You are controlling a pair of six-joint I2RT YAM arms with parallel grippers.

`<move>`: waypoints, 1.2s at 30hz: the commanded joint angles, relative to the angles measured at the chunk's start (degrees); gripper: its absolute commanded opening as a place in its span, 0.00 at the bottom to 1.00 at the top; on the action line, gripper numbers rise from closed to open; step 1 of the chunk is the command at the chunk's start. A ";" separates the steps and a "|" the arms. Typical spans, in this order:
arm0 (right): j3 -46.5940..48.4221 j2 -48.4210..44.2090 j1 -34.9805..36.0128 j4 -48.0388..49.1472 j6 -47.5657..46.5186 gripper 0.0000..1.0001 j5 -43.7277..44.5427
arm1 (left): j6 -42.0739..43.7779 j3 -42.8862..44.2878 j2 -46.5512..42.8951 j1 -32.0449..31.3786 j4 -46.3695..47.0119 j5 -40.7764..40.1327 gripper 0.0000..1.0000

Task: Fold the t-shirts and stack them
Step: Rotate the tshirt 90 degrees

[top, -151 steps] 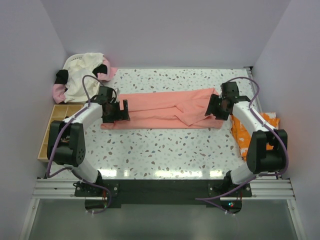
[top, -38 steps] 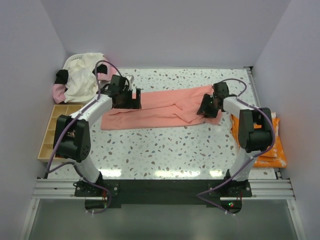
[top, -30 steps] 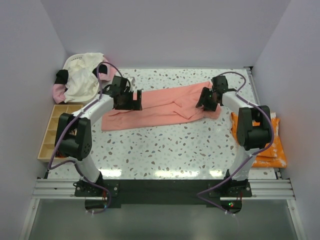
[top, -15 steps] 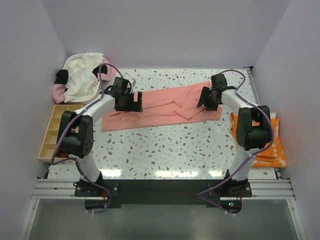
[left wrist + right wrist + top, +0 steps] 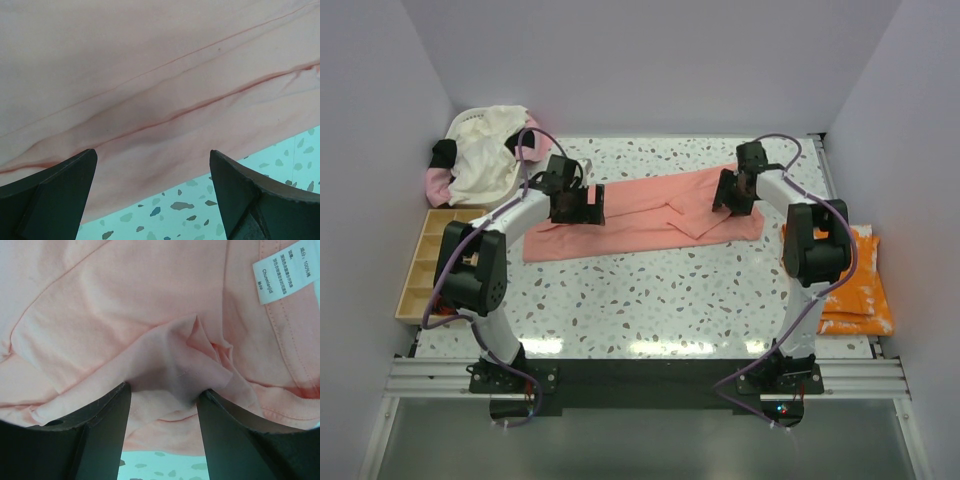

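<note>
A salmon-pink t-shirt (image 5: 640, 215) lies stretched left to right across the back of the speckled table (image 5: 650, 300). My left gripper (image 5: 582, 208) hovers open over its left part, and the shirt's near hem (image 5: 150, 165) shows between the wide-apart fingers (image 5: 55, 185). My right gripper (image 5: 732, 195) is low over the shirt's right end. Its jaws stand partly apart, and a raised pucker of pink cloth (image 5: 172, 370) spans between the fingertips (image 5: 107, 415). The white neck label (image 5: 282, 275) lies just beyond them. A folded orange t-shirt with white splotches (image 5: 855, 285) lies at the right edge.
A heap of cream and pink t-shirts (image 5: 485, 150) sits in the back left corner. A wooden compartment tray (image 5: 425, 260) stands on the table's left edge. Walls close in the back and both sides.
The right gripper has slid towards the back of the table over the shirt's right end, and that end now lies farther back. The left gripper has moved to the right and stays open.
</note>
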 commanded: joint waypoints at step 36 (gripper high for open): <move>4.85 -9.77 -0.72 -1.75 -3.07 0.63 7.62 | -0.48 5.82 2.22 -0.40 1.81 3.06 1.00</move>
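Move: The t-shirt's far edge lies about 11 cm ahead of the right gripper, some 2 cm to its left and a couple of centimetres lower. On the same cloth, the white label sits 4 cm ahead and 5 cm to the gripper's right, and the near edge runs about 7 cm straight behind it. From the left gripper, that far-edge spot is roughly 12 cm ahead and 36 cm to the right. Lift the right gripper off the t-shirt and reach forward about 10 cm to the far edge, rising slightly and drifting left, with the fingers kept half open. Then climb and draw back some 6 cm, coming back to the right, to end about 10 cm higher than at the start, the fingers tilted roughly 15 degrees farther forward. ##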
